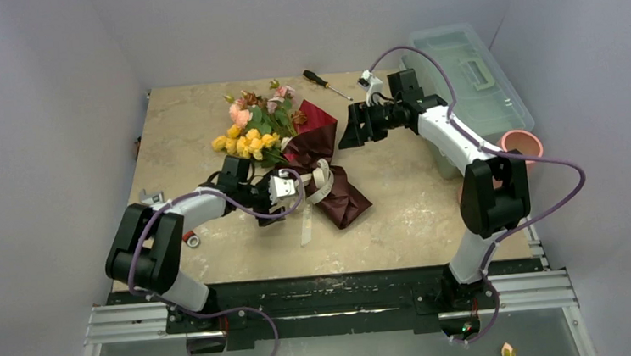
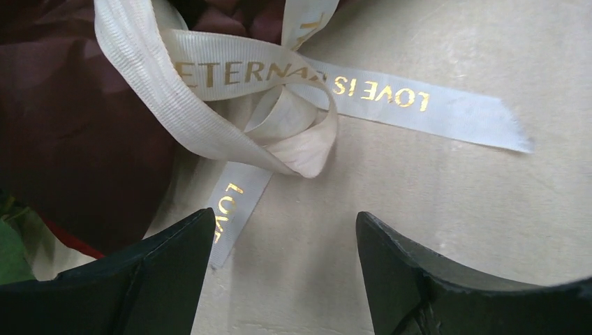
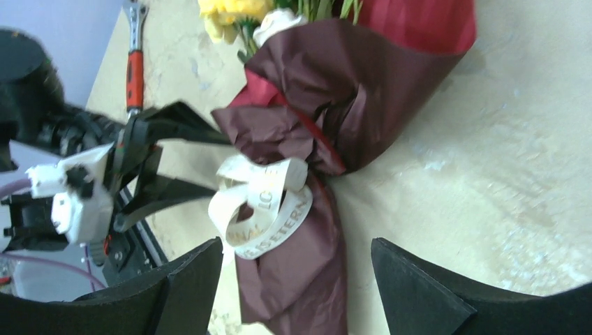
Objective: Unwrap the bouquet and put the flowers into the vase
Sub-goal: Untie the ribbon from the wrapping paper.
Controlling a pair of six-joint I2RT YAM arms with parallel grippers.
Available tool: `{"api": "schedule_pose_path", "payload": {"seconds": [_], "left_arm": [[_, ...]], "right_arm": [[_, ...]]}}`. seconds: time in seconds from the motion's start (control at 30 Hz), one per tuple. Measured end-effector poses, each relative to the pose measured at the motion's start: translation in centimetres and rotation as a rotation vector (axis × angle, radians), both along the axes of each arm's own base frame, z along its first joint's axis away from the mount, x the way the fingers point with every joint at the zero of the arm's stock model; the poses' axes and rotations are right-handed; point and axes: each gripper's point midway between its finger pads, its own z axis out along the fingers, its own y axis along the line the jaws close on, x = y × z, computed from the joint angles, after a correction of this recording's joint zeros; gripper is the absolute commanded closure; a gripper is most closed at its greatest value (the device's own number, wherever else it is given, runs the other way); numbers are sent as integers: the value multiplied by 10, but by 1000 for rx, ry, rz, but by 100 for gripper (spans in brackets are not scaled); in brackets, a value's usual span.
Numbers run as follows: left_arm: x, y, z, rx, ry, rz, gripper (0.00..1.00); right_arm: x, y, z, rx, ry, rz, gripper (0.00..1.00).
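Note:
The bouquet (image 1: 310, 157) lies on its side mid-table, its dark red paper (image 3: 349, 84) tied with a cream ribbon (image 2: 244, 84) printed in gold. The flowers (image 1: 250, 125), pink, yellow and orange, stick out of the wrap toward the back left. My left gripper (image 1: 292, 188) is low beside the ribbon knot, open (image 2: 283, 223), with only a ribbon tail lying by its left finger. Open too, my right gripper (image 1: 346, 129) hovers to the right of the wrap (image 3: 297, 244) and holds nothing. The salmon-pink vase (image 1: 520, 143) stands at the table's right edge, partly hidden behind the right arm.
A clear greenish box with a handle (image 1: 470, 76) sits at the back right. A screwdriver (image 1: 326, 84) lies behind the bouquet. A red-handled wrench lies under the left arm.

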Motion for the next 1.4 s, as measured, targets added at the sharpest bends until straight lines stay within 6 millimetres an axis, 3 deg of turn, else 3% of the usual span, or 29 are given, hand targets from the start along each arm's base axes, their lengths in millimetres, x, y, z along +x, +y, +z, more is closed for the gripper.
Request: {"api": "schedule_pose_path", "payload": {"seconds": [0.17, 0.33, 0.57, 0.77, 0.9, 1.2, 1.3, 1.4], "left_arm": [[20, -2, -12, 46, -28, -43, 27], [39, -8, -12, 62, -18, -64, 31], [48, -9, -17, 117, 41, -103, 53], [42, -6, -19, 180, 81, -169, 72], [31, 2, -20, 237, 39, -207, 100], [-16, 41, -15, 377, 73, -184, 100], [-24, 41, 7, 335, 89, -134, 100], [-16, 36, 45, 231, 79, -44, 100]], "right_arm": [[-30, -6, -10, -31, 49, 30, 20], [-42, -9, -16, -49, 72, 55, 21], [-49, -11, -19, -64, 81, 85, 22], [-50, -12, -16, -71, 73, 100, 22], [-49, -12, -14, -72, 62, 105, 23], [-49, -12, -14, -73, 59, 108, 24], [-49, -12, -13, -69, 54, 114, 23], [-50, -9, -9, -55, 40, 130, 21]]}}
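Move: From the left hand, the ribbon end it will pinch lies about 4 cm ahead, 1 cm to the right and 2 cm down. The ribbon bow is some 3 cm ahead and 7 cm right, about level in height; the other ribbon tail lies 7 cm back, 3 cm right, on the table. From the right hand, the bow lies about 9 cm back, 5 cm left and 13 cm below; the ribbon end is 8 cm back, 12 cm left and 15 cm below. Left hand reaches 5 cm forward, pinches ribbon's end, pulls back-left, then up; open right hand backs 5 cm. ##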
